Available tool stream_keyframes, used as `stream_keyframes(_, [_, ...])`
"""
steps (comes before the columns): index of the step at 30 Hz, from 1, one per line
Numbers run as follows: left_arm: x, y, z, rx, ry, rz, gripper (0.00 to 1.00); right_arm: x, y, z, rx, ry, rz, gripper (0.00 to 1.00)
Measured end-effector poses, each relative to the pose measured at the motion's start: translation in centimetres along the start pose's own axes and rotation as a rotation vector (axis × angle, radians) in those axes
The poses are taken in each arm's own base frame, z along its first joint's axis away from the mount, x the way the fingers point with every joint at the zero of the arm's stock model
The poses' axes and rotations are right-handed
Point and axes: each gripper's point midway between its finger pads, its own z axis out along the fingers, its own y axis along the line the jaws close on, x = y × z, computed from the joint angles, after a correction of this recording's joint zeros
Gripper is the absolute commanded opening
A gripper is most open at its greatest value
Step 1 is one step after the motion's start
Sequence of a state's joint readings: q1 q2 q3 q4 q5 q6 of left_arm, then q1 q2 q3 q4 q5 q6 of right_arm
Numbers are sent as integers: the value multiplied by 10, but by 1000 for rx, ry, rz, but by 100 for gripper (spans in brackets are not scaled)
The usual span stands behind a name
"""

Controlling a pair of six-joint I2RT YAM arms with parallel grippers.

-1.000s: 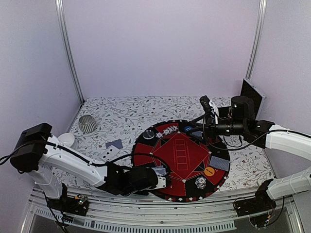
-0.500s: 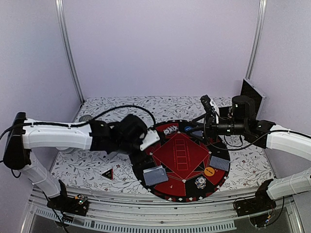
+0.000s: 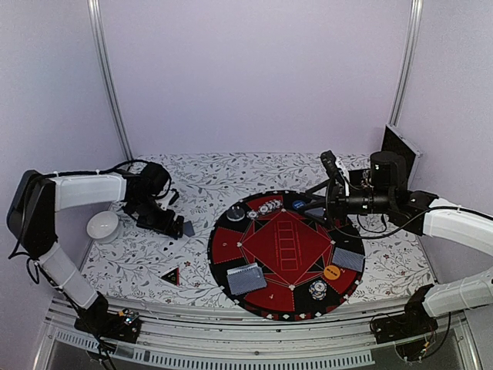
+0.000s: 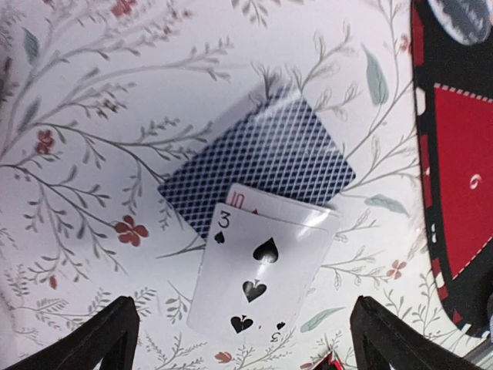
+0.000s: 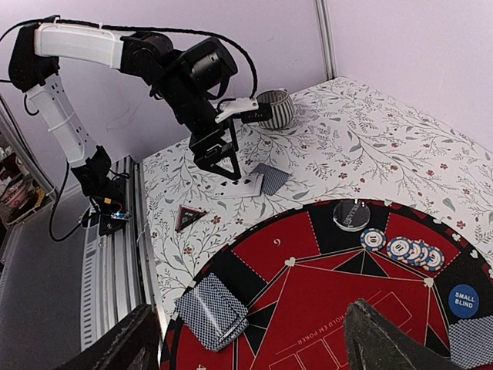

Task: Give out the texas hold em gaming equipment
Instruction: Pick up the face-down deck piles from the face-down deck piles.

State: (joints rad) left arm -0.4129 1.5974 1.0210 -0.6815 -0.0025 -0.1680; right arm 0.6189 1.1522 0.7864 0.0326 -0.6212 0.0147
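Observation:
My left gripper [image 3: 173, 225] hangs open just above loose playing cards [image 3: 187, 229] on the flowered cloth, left of the round mat [image 3: 231, 245]. In the left wrist view a face-up three of spades [image 4: 262, 270] overlaps a blue-backed card [image 4: 262, 158], and a red-printed card peeks out between them; nothing is gripped. A black-red triangle [image 3: 170, 275] lies nearer me. On the mat are card stacks [image 3: 246, 277] [image 3: 347, 258], striped chips [image 3: 269, 206] [image 3: 318, 289], an orange disc [image 3: 332, 272], a dark disc [image 3: 236, 213] and a blue disc [image 5: 464, 299]. My right gripper [image 3: 323, 185] is open above the mat's far right.
A white bowl [image 3: 102, 225] sits by the left wall under my left arm. A ribbed cup [image 5: 276, 108] stands behind the left gripper. A black panel [image 3: 400, 150] leans at the back right corner. Cables trail from both arms.
My left arm has swung from the card stack at the mat's near edge, across the mat's left side, out to the loose cards on the cloth, and its jaws have opened. The right arm is still.

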Motion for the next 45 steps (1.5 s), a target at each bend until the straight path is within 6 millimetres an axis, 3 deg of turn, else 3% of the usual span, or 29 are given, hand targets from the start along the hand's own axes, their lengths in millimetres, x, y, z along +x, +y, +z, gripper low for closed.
stream_keyframes(9, [32,5,44,-25,163,6,97,6,1,0,-15,12,10,84])
stream_keyframes(14, [32,5,44,-22,164,22,82,7,0,1,-16,15,13,84])
stream_keyframes(23, [34,-11,43,18,170,79,84,10,-2,2,-18,21,20,85])
stream_keyframes(30, [33,-14,45,9,181,103,53,9,0,2,-28,19,18,84])
stream_keyframes(35, [33,-18,44,27,177,98,45,9,0,2,-31,17,18,84])
stream_keyframes(42, [37,-21,39,40,171,102,39,9,0,1,-30,17,25,84])
stream_keyframes(45, [32,-31,27,48,128,137,39,8,0,2,-30,18,49,84])
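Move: The three-of-spades card, face up on the ten of diamonds, lies almost right under the left hand, about 6 cm down and 1 cm back and to the right. The face-down pile pokes out beyond, some 4 cm ahead and 3 cm right of the hand; the small triangle sits about 11 cm back, and the clear dealer disc roughly 8 cm ahead and 16 cm right. From the right hand the card is some 34 cm left, 7 cm ahead and 25 cm below. The three of spades is pinched by its side edges: the left hand, wide open, sinks about 5 cm onto the cards, tilting its fingertips back some 10 degrees. Staying low and easing 1–2 cm back and right, it half-closes the fingers unevenly, slackening once, so that the card bows up between the tips, then starts rising about 2 cm, still drifting back and right. ##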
